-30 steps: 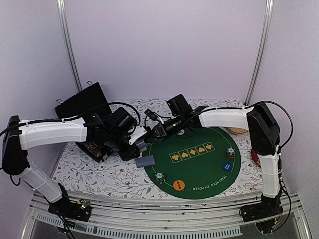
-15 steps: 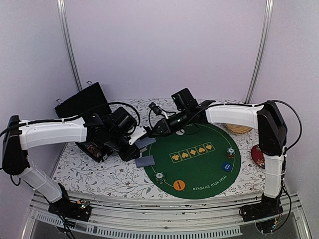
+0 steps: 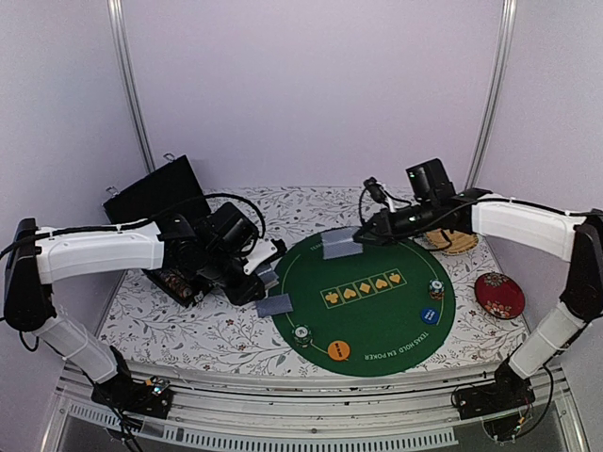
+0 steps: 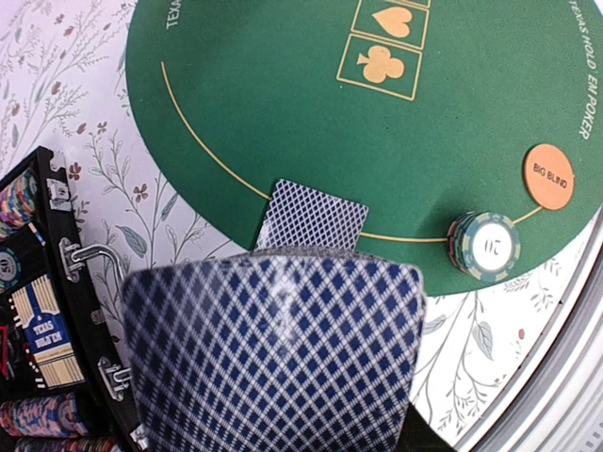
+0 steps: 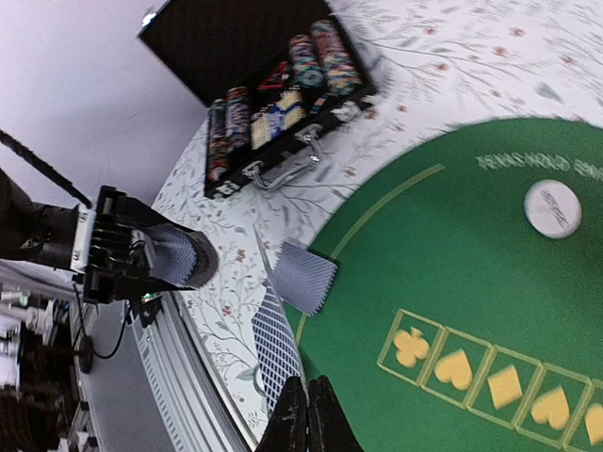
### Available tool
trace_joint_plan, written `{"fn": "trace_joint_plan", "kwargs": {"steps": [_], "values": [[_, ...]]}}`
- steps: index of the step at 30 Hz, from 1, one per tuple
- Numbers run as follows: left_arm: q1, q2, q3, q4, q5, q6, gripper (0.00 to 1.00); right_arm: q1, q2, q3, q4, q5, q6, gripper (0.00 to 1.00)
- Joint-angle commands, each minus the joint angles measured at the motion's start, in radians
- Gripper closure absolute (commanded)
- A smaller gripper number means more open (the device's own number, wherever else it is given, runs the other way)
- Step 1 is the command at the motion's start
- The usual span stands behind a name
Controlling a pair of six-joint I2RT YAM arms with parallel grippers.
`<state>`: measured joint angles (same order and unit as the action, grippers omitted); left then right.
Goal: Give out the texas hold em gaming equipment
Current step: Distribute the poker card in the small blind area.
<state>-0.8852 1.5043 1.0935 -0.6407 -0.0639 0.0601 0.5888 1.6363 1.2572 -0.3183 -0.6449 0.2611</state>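
My left gripper [image 3: 256, 273] hovers at the left rim of the green poker mat [image 3: 377, 325], shut on a deck of blue-backed cards [image 4: 273, 358] that hides its fingers in the left wrist view. One card [image 3: 275, 304] lies face down on the mat's left edge. My right gripper [image 3: 366, 235] is over the mat's far side, shut on a single card [image 3: 341, 245], which the right wrist view shows nearly edge-on [image 5: 281, 353]. Chip stacks [image 3: 301, 334] [image 3: 434, 288], an orange disc [image 3: 339, 350] and a blue disc [image 3: 428, 316] rest on the mat. A white disc [image 5: 553, 208] lies on its far part.
An open black case [image 3: 155, 198] holding rows of chips [image 5: 283, 89] stands at the back left, behind my left arm. A red round cushion [image 3: 499, 295] and a tan woven mat [image 3: 450, 242] lie to the right of the green mat. The floral cloth [image 3: 188, 325] covers the table.
My right gripper has pulled away from the deck in the left gripper and swung right over the mat's far side, carrying one card. The left arm has stayed still.
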Motion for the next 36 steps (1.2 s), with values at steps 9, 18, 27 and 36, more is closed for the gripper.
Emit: {"fn": "trace_joint_plan", "kwargs": {"steps": [9,18,27,36], "values": [[0.003,-0.027,-0.009,0.033,-0.003,0.045,0.56,-0.117,-0.392,-0.56,-0.284,0.229,0.217,0.98],[0.008,-0.048,-0.024,0.036,-0.003,0.053,0.56,-0.257,-0.499,-0.729,-0.277,0.272,0.335,0.98],[0.011,-0.045,-0.01,0.022,-0.003,0.06,0.56,-0.315,-0.566,-0.872,-0.316,0.208,0.425,0.98],[0.013,-0.044,0.016,-0.008,-0.004,0.053,0.56,-0.319,-0.651,-0.77,-0.418,0.34,0.46,0.3]]}}
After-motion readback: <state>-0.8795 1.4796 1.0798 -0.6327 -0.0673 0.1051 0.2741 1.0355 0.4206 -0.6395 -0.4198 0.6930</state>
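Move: The right hand already grips a single card. The bare spot in the small blind area lies about 17 cm back, 16 cm to its right and 20 cm below. The small blind button is some 10 cm back and 18 cm to the right of the hand, and the chip stack roughly 4 cm back and 19 cm to the right, both about as far below. From the left hand, that spot is around 42 cm right, 12 cm back and 12 cm down. Sweep the right gripper, card still pinched, some 22 cm to the right while sinking nearly 20 cm and drawing back about 15 cm, towards the mat's edge just behind the small blind button. Turn it about 40 degrees clockwise and tip the fingers from pointing left to mostly down. Low over the mat, open them to let the card go, then lift slightly. ##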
